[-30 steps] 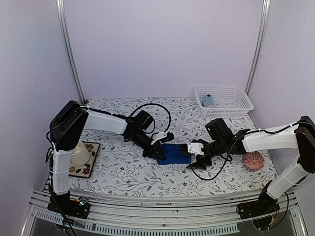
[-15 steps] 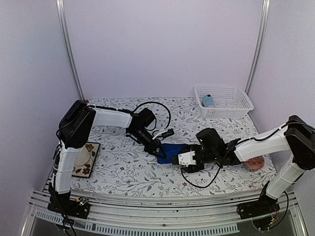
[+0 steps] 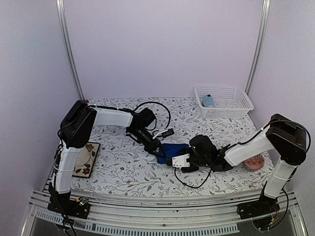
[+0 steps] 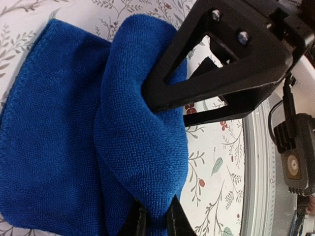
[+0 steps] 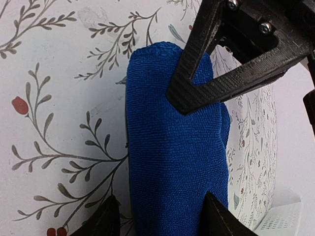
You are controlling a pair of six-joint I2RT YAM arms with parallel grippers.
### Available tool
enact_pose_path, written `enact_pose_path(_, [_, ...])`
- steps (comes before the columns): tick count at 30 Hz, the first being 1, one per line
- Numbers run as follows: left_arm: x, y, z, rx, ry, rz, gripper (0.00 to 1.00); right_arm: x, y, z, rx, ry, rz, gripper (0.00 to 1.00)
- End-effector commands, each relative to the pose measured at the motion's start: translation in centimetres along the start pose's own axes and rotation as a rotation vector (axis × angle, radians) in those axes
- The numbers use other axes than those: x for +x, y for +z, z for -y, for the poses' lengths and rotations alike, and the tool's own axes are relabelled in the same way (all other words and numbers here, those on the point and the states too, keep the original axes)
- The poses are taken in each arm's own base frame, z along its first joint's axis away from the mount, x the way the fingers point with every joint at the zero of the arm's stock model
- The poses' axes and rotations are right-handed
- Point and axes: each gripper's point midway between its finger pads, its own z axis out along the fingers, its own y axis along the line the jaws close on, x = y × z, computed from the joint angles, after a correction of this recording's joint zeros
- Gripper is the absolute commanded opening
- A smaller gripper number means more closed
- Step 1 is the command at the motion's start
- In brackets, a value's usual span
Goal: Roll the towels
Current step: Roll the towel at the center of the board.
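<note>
The royal-blue towel (image 3: 175, 149) lies partly rolled in the middle of the table. In the left wrist view its rolled fold (image 4: 142, 147) bulges up over the flat part, and my left gripper (image 4: 155, 216) is shut on the fold's near end. My right gripper (image 5: 160, 209) straddles the same roll (image 5: 172, 147): one finger (image 5: 221, 219) touches the cloth and the other (image 5: 101, 221) stands just clear of it. From above, my left gripper (image 3: 161, 151) and right gripper (image 3: 176, 159) meet at the towel. The light-blue towel (image 3: 208, 101) sits rolled in the white basket (image 3: 236, 105).
A pink-red patterned ball (image 3: 255, 163) lies at the right, partly behind my right arm. A white cup on a patterned coaster (image 3: 83, 158) stands at the left edge. The flowered tablecloth (image 3: 123, 172) covers the table, and a metal rail runs along the near edge.
My right gripper has slid left along the towel's near side and its jaws have narrowed around the roll. My left gripper shifted slightly and keeps its hold on the cloth.
</note>
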Motion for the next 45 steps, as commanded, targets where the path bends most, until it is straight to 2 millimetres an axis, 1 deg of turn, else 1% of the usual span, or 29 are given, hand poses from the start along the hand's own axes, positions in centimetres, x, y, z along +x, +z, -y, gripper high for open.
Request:
enact_pose_path(1, [3.9, 1.2, -1.4, -0.006, -0.120, -0.104, 0.12, 1.5, 1.0, -0.7, 0.004, 0.023, -0.071, 0.55])
enact_pose_path(2, [3.8, 1.2, -1.3, -0.004, -0.118, -0.103, 0.14, 1.7, 1.0, -0.8, 0.001, 0.027, -0.077, 0.54])
enact_pose_path(4, [3.9, 1.1, -1.3, -0.001, -0.117, -0.101, 0.18, 1.9, 1.1, -0.9, 0.002, 0.039, -0.086, 0.48])
enact_pose_path(10, [3.9, 1.0, -1.3, 0.006, -0.113, -0.098, 0.22, 2.5, 1.7, -1.4, -0.009, 0.063, -0.115, 0.36])
enact_pose_path(13, [4.0, 0.8, -1.4, 0.002, -0.114, -0.097, 0.27, 2.4, 1.8, -1.9, -0.040, 0.075, -0.114, 0.26])
enact_pose_path(14, [4.1, 0.8, -1.4, 0.000, -0.112, -0.099, 0.32, 2.4, 1.8, -1.9, -0.050, 0.083, -0.112, 0.24])
enact_pose_path(16, [4.1, 0.5, -1.5, -0.017, -0.104, -0.103, 0.44, 2.2, 1.6, -2.1, -0.075, 0.098, -0.100, 0.23])
enact_pose_path(19, [3.7, -0.4, -1.6, -0.063, -0.080, -0.102, 0.54, 2.2, 1.2, -2.1, -0.106, 0.134, -0.090, 0.22])
enact_pose_path(22, [3.3, -1.7, -2.2, -0.139, -0.057, -0.086, 0.63, 2.2, 0.6, -2.0, -0.141, 0.168, -0.073, 0.21])
enact_pose_path(24, [3.2, -2.6, -2.4, -0.196, -0.040, -0.079, 0.71, 1.8, 0.3, -2.2, -0.180, 0.192, -0.052, 0.21])
enact_pose_path(25, [3.2, -3.1, -2.5, -0.228, -0.030, -0.076, 0.76, 1.6, 0.1, -2.3, -0.201, 0.200, -0.045, 0.21])
enact_pose_path(27, [3.1, -3.9, -2.7, -0.284, -0.001, -0.064, 0.84, 1.0, -0.2, -2.4, -0.246, 0.222, -0.024, 0.21])
enact_pose_path(30, [3.0, -4.9, -2.6, -0.357, 0.045, -0.034, 0.96, 0.4, -0.5, -2.8, -0.310, 0.248, -0.011, 0.20])
enact_pose_path(34, [2.5, -6.4, -2.8, -0.456, 0.095, 0.015, 0.97, 0.3, -1.0, -3.5, -0.381, 0.294, -0.001, 0.20])
enact_pose_path(36, [1.4, -7.6, -2.2, -0.509, 0.149, 0.071, 0.97, 0.1, -1.3, -3.8, -0.420, 0.321, 0.009, 0.20])
enact_pose_path(38, [1.0, -8.0, -1.8, -0.550, 0.201, 0.098, 0.97, -0.2, -1.5, -3.9, -0.459, 0.351, 0.027, 0.20])
enact_pose_path(42, [0.8, -8.0, -1.0, -0.637, 0.314, 0.116, 0.97, -0.2, -1.4, -3.9, -0.530, 0.407, 0.019, 0.21])
enact_pose_path(45, [0.4, -7.5, 0.5, -0.668, 0.409, 0.132, 0.97, 0.0, -1.2, -3.4, -0.558, 0.438, 0.007, 0.21])
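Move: The left fingers are shut on the blue towel's roll near its left end, the roll's middle about 4 cm to their right. The still-flat flap lies some 5 cm ahead and 4 cm right of them. The flowered tray is roughly 40 cm left, level with the hand. From the open right hand, the roll's middle is about 5 cm left and 1 cm ahead; the white basket stands some 35 cm ahead and 25 cm right. Forward about 1 cm over the roll's right part, the right fingers close from open and pinch it, while the left hand stays put and gradually lets go. Then the left swings some 7 cm left past the roll's end, fingers wide, finishing with a rise and slight forward drift; meanwhile the right keeps its grip, draws back about 2 cm and rotates roughly 30 degrees, fingertips swinging back towards the base. ##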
